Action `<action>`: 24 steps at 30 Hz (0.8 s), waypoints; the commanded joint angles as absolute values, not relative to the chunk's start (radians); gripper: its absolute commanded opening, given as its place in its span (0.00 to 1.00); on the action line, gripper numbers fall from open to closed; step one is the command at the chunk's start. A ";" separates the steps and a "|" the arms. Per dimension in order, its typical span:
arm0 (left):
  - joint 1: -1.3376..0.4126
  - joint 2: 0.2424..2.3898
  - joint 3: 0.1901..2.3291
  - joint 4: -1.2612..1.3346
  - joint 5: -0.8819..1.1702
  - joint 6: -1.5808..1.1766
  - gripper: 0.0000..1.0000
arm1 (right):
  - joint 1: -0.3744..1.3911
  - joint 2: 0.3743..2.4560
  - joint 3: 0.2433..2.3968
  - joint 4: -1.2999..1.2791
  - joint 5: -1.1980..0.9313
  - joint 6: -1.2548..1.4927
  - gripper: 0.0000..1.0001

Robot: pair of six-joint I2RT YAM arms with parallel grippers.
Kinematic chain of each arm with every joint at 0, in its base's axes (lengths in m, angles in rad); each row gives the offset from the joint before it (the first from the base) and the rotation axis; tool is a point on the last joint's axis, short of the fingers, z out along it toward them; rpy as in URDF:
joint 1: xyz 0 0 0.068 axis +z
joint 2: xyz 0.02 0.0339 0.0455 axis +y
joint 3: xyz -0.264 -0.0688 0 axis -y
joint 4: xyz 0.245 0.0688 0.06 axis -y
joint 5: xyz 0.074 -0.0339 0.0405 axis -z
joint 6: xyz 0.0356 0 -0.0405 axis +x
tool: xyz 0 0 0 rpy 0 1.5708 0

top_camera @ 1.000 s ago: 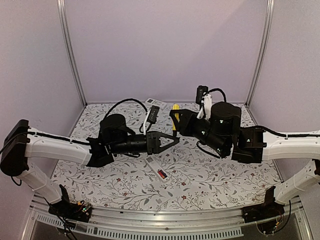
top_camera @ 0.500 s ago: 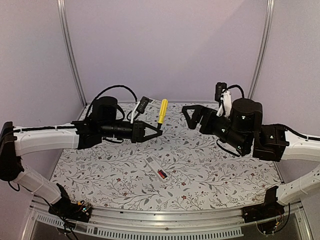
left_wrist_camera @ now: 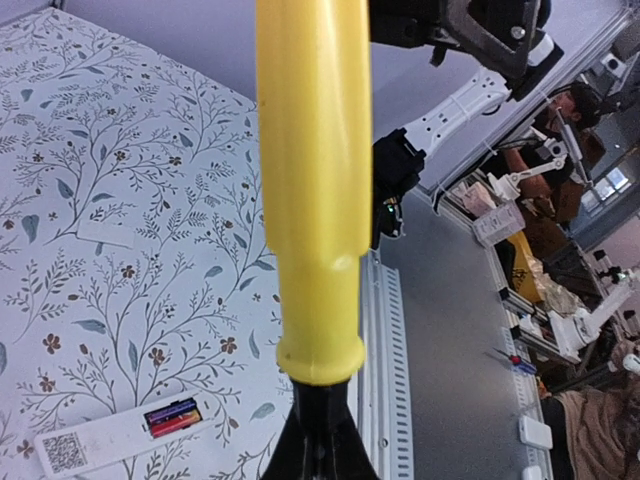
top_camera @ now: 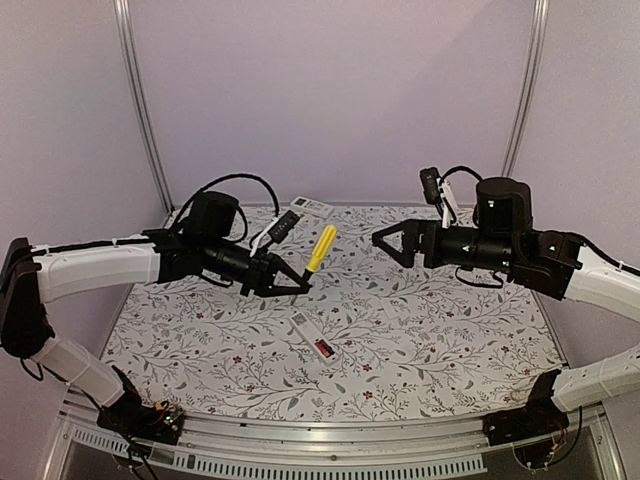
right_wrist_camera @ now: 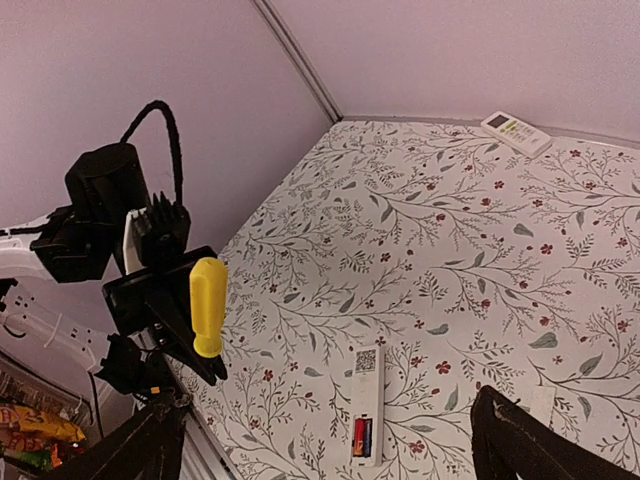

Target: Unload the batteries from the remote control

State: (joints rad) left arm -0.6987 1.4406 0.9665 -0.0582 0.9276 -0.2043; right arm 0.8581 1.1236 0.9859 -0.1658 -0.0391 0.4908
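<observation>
The slim white remote control (top_camera: 308,333) lies back up on the floral table, its compartment open. The two batteries (top_camera: 323,349), one reddish and one dark, sit side by side inside it. My left gripper (top_camera: 291,286) is shut on a yellow-handled screwdriver (top_camera: 320,248), held in the air left of and above the remote. In the left wrist view the yellow handle (left_wrist_camera: 312,190) fills the middle, with the remote (left_wrist_camera: 100,440) and batteries (left_wrist_camera: 172,415) below left. My right gripper (top_camera: 386,240) is open and empty, up in the air to the right. The right wrist view shows the remote (right_wrist_camera: 366,390) and batteries (right_wrist_camera: 361,437) between its fingers (right_wrist_camera: 520,445).
A broader white remote (top_camera: 312,206) lies at the back edge, also in the right wrist view (right_wrist_camera: 515,132). A small flat white piece (left_wrist_camera: 105,232) lies on the cloth right of the slim remote. Purple walls and metal posts enclose the table; a slotted rail (top_camera: 320,450) runs along the front.
My left arm has swung the screwdriver forward and lower, toward the remote, and tilted it. My right arm has pulled back to the right, gripper still open. The remote has not moved.
</observation>
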 commanded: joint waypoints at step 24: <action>-0.824 1.533 1.039 -0.291 1.149 -0.002 0.00 | 0.895 1.381 1.069 -0.056 -0.723 0.382 0.67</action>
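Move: The yellow screwdriver handle, leaning up out of the left hand's pinch, has its middle about 15 cm left of the open right fingers, level fore and aft and 3 cm lower. The battery-filled remote control lies some 16 cm left and 4 cm ahead of the right hand, 29 cm down. From the left hand, the right fingers are about 19 cm right, 3 cm ahead and 9 cm up; the handle's middle is 3 cm ahead, 4 cm right, 6 cm up; the remote is 5 cm ahead, 3 cm right, 22 cm down. Back and to the left by about 11 cm, dipping on the way and then rising slightly, the right hand closes in on the screwdriver handle's free end, turning some 35 degrees counter-clockwise and narrowing its fingers to about two-thirds open, one on each side of it. The left hand keeps its pinch below the handle, draws back, sinks slightly and turns clockwise. ##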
